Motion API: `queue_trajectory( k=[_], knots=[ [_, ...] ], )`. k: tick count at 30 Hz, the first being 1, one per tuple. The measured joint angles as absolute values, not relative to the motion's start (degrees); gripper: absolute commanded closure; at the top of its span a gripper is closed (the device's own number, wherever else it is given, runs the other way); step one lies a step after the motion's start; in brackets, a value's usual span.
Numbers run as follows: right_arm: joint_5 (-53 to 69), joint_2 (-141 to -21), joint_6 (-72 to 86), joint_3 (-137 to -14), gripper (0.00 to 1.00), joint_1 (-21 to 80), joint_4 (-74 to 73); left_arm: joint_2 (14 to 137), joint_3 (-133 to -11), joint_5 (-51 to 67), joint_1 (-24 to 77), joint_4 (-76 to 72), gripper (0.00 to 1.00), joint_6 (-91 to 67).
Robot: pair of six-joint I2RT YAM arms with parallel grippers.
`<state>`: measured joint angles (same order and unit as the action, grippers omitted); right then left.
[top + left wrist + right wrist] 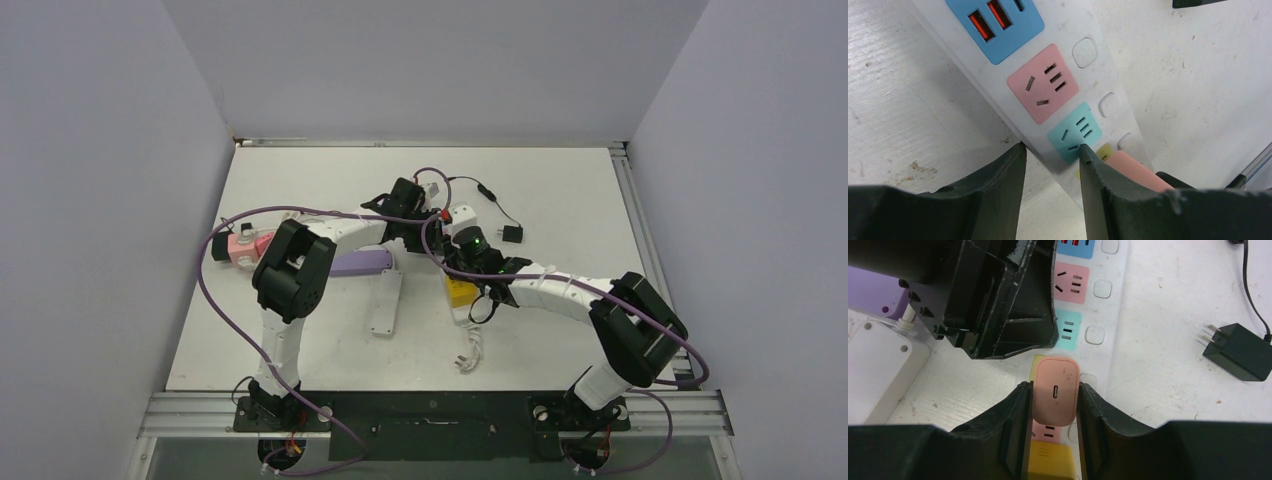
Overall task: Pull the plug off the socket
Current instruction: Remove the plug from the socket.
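Note:
The plug point(1055, 390) is a pink block with a small port on top. It stands in the white socket strip point(1115, 270), just below its teal outlet point(1068, 330). My right gripper point(1054, 385) is shut on the plug, one finger on each side. My left gripper point(1050, 147) rests on the same strip point(973, 85) beside the teal outlet point(1075, 132). Its jaws are partly apart: one tip sits at the strip's edge and the other on its face, clamping the edge between them. The plug point(1133, 167) shows behind the right finger. In the top view both grippers meet over the strip point(462, 215).
A yellow plug point(1050, 462) sits in the strip just in front of the pink one. A black adapter point(1240, 352) with its cord lies loose to the right. A purple strip point(360, 263), a white strip point(385, 305) and a pink-white block point(245, 245) lie to the left.

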<state>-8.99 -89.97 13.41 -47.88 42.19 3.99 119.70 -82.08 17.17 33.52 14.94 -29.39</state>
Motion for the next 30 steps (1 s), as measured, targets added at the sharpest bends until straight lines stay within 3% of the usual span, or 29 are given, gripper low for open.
queue_trajectory(
  k=[8, 25, 30],
  knots=[
    [-11.73, -89.93, 12.56, -48.01, 0.95, 43.55, 3.95, 119.72, -82.15, 17.15, 33.56, 15.0, 0.62, -29.34],
    [-2.57, -84.33, 15.79, -45.93, 0.95, 35.31, 4.38, 119.85, -82.41, 17.12, 33.61, 15.18, 0.62, -29.3],
    [-3.6, -81.62, 16.67, -44.53, 0.95, 34.61, 4.71, 119.85, -82.56, 16.86, 33.61, 15.25, 0.49, -28.6]
  ],
)
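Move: The peach plug is already between the right fingers, over the power strip's yellow socket; the teal socket is about 4 cm ahead and 1 cm left of this hand, the yellow adapter some 7 cm back and 1 cm right, the black charger roughly 11 cm right and 5 cm ahead on the table. From the left hand, at the strip's left edge, the plug is about 4 cm back, 3 cm right and a little higher. Right hand draws the pinched plug some 5 cm up and right off the yellow socket; left fingers hold the strip. ##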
